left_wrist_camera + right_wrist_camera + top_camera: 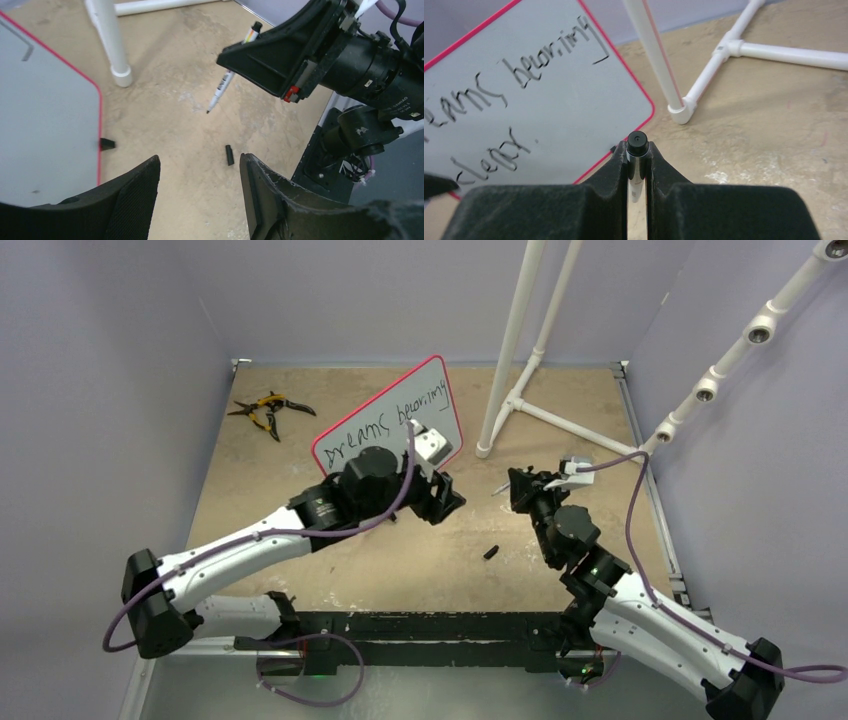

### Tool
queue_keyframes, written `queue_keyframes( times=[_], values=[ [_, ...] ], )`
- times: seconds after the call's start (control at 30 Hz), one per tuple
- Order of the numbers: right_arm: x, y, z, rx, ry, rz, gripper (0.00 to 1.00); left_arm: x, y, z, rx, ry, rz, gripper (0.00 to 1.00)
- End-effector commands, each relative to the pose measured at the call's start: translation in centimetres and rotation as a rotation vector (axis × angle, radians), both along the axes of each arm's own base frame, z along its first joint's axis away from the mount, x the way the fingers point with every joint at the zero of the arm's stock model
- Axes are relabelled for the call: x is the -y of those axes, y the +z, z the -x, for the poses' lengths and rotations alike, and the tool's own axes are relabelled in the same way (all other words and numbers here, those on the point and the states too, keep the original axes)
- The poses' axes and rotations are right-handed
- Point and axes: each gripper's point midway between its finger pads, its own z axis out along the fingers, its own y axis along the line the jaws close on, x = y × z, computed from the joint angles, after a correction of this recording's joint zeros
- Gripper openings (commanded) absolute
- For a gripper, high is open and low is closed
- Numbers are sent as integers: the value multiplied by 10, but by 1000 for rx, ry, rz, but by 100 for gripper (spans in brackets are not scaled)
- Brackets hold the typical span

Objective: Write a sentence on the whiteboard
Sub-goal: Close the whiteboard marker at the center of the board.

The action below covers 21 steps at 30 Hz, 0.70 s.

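Observation:
The whiteboard [385, 420] stands tilted on the table, its red rim facing the arms. The sentence [524, 80] in black marker reads roughly "Dreams becoming clear" in two lines, and shows in the top view as sentence [400, 418]. My right gripper [638, 155] is shut on a black-capped marker [637, 145], to the right of the board. In the left wrist view that marker [225, 85] points tip down above the table, apart from the whiteboard [45, 110]. My left gripper [200, 165] hangs open and empty by the board's lower right corner.
A small black marker cap [229, 154] lies on the table between the arms, seen also as cap [491, 552]. Yellow-handled pliers [268, 410] lie at the far left. A white pipe frame [520, 405] stands right of the board. A black board foot [106, 144] shows.

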Motion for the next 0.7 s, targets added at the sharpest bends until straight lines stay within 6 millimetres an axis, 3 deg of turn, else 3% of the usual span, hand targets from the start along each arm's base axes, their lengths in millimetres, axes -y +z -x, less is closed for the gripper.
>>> queue_keyframes(
  times=[0.0,0.17,0.37,0.67],
  values=[
    [35,11,-4,29,-188,-39,0,43,-21,12,-21,-11,100,57],
    [43,13,-5,17,-246,-52,0,80,-93,34,-73,-28,52,57],
    [42,14,-6,22,-244,-58,0,117,-142,50,-91,-82,0,56],
    [43,17,-1,42,-220,-91,0,118,-197,41,-37,-43,-182,56]
  ],
)
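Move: The marker's black cap lies on the table about 12 cm to the right of the left hand, level with it fore and aft, and some 27 cm below. From that hand the uncapped marker is about 10 cm right, 4 cm ahead and 4 cm lower; the whiteboard's middle is some 20 cm ahead, 13 cm left and 18 cm lower. From the right hand, the cap lies about 5 cm back, 2 cm left and 24 cm below. Down towards the cap on the table drops the left hand, about 21 cm, swinging some 10 cm right and 5 cm back as its fingers tilt further down; they stay open and end still above the cap, not touching it. The right hand keeps its pinch on the uncapped marker and draws it a few centimetres right, turning clockwise a little, then holds there. ##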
